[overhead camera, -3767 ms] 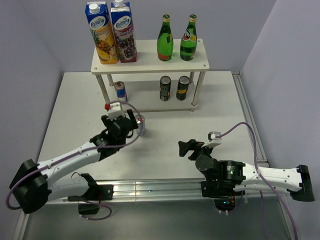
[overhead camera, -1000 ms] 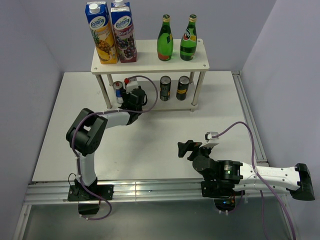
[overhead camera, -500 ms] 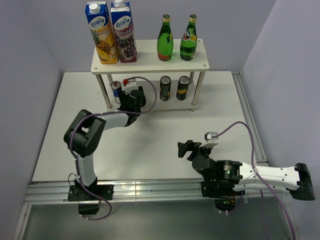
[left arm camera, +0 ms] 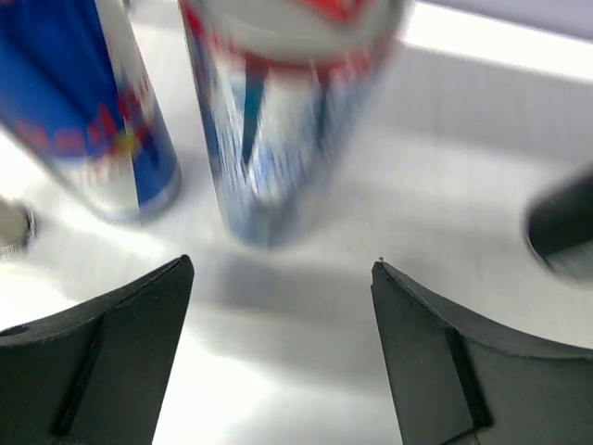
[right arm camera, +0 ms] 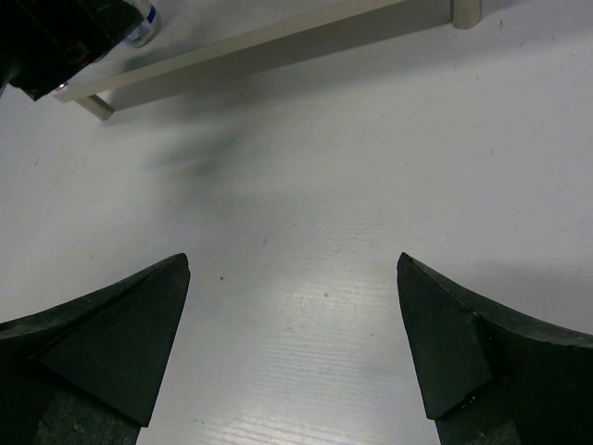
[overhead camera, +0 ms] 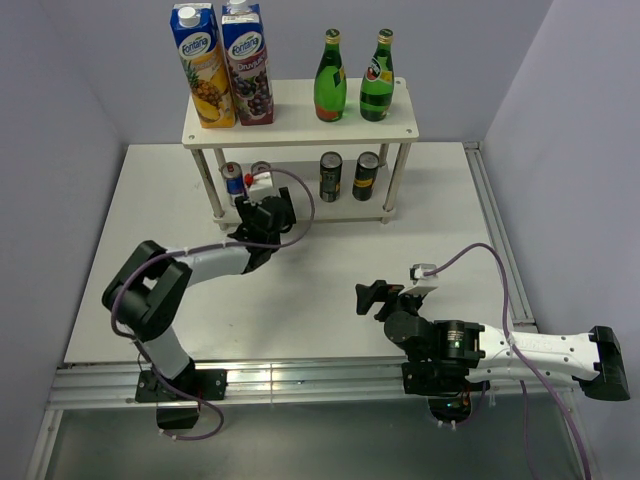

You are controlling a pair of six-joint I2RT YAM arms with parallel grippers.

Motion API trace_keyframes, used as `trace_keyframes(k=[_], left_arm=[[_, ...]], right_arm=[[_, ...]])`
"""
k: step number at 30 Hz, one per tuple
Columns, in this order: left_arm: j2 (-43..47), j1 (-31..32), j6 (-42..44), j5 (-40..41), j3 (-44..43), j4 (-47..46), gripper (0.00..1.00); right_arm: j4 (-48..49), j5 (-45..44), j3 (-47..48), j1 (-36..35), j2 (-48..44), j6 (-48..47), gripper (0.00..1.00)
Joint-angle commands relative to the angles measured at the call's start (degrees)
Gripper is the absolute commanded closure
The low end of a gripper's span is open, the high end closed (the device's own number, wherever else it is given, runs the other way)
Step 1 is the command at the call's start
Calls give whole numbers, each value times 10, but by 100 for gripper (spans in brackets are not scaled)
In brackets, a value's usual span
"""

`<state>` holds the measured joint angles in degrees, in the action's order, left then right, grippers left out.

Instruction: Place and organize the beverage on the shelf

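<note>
The white two-tier shelf [overhead camera: 300, 122] stands at the back. Its top board holds two juice cartons [overhead camera: 222, 65] and two green bottles [overhead camera: 346, 78]. Two dark cans [overhead camera: 348, 176] stand on the lower board [left arm camera: 435, 139]. A blue Red Bull can [overhead camera: 234, 180] [left arm camera: 93, 120] is at that board's left end, with a silver-blue can [overhead camera: 262, 169] [left arm camera: 278, 120] upright beside it. My left gripper [overhead camera: 263, 196] [left arm camera: 283, 269] is open just in front of the silver-blue can, apart from it. My right gripper [overhead camera: 370, 297] [right arm camera: 292, 269] hangs open and holds nothing over the white table [right arm camera: 324, 213].
A thin shelf leg [overhead camera: 212, 190] stands just left of my left wrist. One dark can [left arm camera: 561, 232] shows at the right edge of the left wrist view. In the right wrist view the shelf's lower board edge [right arm camera: 278, 42] runs across the top. A raised rail [overhead camera: 500, 240] borders the table's right side.
My left gripper has left the silver-blue can standing on the lower board and drawn back a little. The right arm has not moved.
</note>
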<state>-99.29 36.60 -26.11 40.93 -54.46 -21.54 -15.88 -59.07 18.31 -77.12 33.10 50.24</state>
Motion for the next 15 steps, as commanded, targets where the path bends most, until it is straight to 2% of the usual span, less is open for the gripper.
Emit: trace_keyframes(k=[1, 4, 8, 11, 13, 15], left_arm=[[64, 29, -56, 14, 38, 53, 16], [136, 65, -81, 21, 95, 105, 17], [284, 156, -126, 46, 156, 207, 18], [382, 209, -129, 64, 160, 305, 14], [422, 228, -125, 78, 136, 368, 14], [472, 244, -112, 76, 110, 400, 14]], right_arm=[[-3, -28, 6, -4, -8, 15, 0], [-10, -33, 7, -4, -8, 26, 0], [7, -27, 7, -5, -12, 15, 0], [-6, -11, 44, -5, -8, -5, 3], [-33, -14, 84, -6, -5, 0, 3], [-32, -14, 148, -7, -1, -34, 3]])
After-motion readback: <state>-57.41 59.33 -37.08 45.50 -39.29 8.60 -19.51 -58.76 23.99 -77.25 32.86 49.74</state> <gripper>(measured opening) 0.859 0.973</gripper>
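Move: The silver-blue can just set on the lower shelf stands about 6 cm ahead of the open left hand, a centimetre or so to its left and some 2 cm lower. At much the same depth are the red-and-blue can, about 9 cm to that hand's left, and the nearer dark can, roughly 17 cm to its right. From the right hand, the silver-blue can is about 30 cm ahead, 30 cm to the left and 3 cm lower. Straight back towards its base the left hand draws off, fast, nearly 20 cm away from the silver-blue can and the shelf, first level and then climbing some 6 cm over the latter part. Its fingers stay open and already clear of the can, while the wrist swings about 15 degrees clockwise. Right at the end the empty right hand starts to rise, about 3 cm. ##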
